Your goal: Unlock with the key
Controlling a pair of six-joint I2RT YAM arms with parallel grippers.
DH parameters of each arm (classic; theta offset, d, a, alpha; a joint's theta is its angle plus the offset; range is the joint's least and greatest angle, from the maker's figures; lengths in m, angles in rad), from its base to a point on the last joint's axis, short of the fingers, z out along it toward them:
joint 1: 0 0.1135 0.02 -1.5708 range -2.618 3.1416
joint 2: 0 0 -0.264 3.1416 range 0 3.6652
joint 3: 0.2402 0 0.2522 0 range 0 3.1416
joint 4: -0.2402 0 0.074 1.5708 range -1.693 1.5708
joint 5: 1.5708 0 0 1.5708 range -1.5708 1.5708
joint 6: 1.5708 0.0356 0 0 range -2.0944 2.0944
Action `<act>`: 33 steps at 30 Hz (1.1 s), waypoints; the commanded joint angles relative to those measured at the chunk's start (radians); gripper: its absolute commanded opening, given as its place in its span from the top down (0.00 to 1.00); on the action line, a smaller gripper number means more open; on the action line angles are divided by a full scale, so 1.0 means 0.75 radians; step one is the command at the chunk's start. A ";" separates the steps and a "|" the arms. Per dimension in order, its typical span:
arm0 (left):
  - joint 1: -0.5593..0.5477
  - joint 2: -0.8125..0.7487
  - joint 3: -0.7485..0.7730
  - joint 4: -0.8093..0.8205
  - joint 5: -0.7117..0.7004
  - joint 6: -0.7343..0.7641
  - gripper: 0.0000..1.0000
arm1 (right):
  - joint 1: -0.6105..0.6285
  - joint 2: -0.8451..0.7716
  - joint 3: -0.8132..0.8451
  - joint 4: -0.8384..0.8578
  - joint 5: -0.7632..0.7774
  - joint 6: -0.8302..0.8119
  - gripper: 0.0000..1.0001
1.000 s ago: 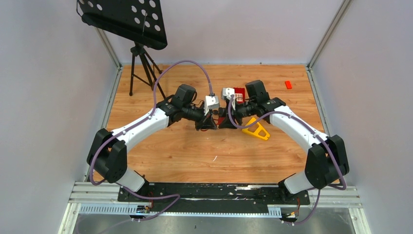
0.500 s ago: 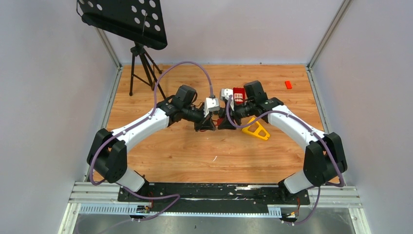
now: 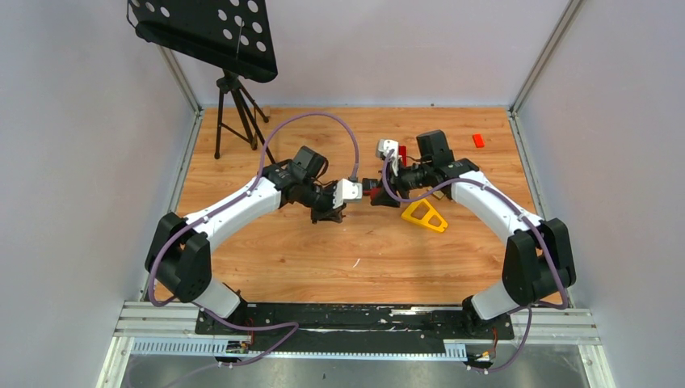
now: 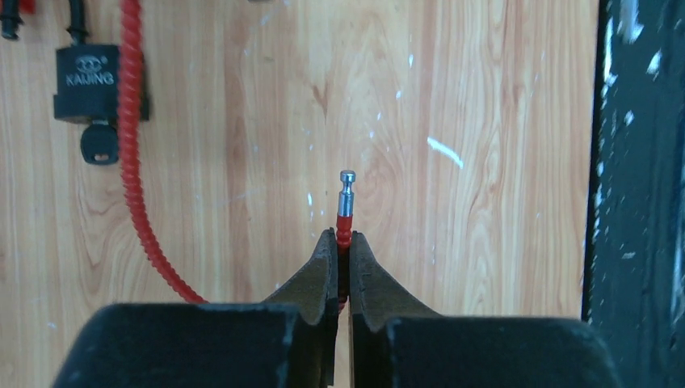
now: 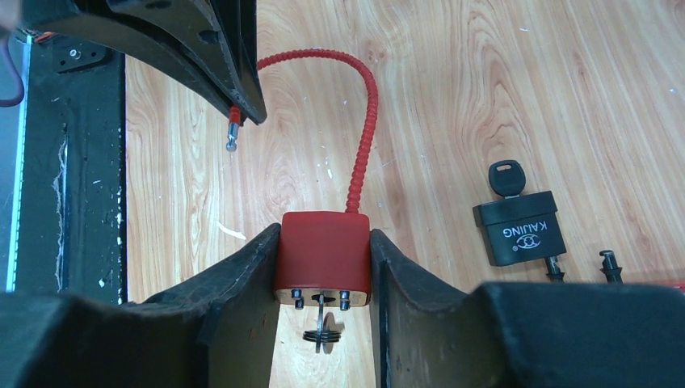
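The red padlock (image 5: pixel 323 250) sits between the fingers of my right gripper (image 5: pixel 323 233), which is shut on its body. A key (image 5: pixel 324 317) with a wire ring sticks in the lock's underside. A red ribbed cable (image 5: pixel 367 121) arcs from the lock's top to my left gripper (image 4: pixel 340 236). That gripper is shut on the cable just behind its metal pin end (image 4: pixel 346 187), and the pin hangs free, out of the lock. From above, the left gripper (image 3: pixel 327 213) and the right gripper (image 3: pixel 379 194) stand a short way apart over the table's middle.
A black padlock (image 5: pixel 521 230) with its own key (image 5: pixel 506 176) lies on the wood right of the red lock. A yellow triangular piece (image 3: pixel 425 215) lies by the right arm, a small red block (image 3: pixel 478 140) at the far right, a tripod (image 3: pixel 234 113) at the far left.
The two grippers were close together and have drawn apart. The left one swung left and nearer with the cable end. The right one moved farther back with the lock.
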 commanded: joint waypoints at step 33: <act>0.168 -0.207 -0.178 -0.193 -0.694 0.206 0.00 | 0.041 0.407 -0.003 0.157 0.449 0.332 0.79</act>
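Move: The red lock's loose cable end is already pinched by the left hand, its metal tip some 2 cm right of the hand point and 1 cm below. From that hand the lock body is about 5 cm ahead, 8 right and 3 up; a stand foot is 13 ahead, 16 left. The right hand holds the lock over bare table 16 cm below, 3 ahead, 2 right; from it the black padlock is 6 ahead, 1 left, and the yellow triangle level, 12 right. The left fingers let go of the red cable, opening fully as the hand swings about 15 cm left, away from the lock, sinking 10 cm and then lifting a little while it tilts to point nearly straight down. The right hand keeps its grip on the lock body and lowers it some 12 cm towards the table beside the black padlock, edging forward, turning clockwise and tipping its fingers further down. ##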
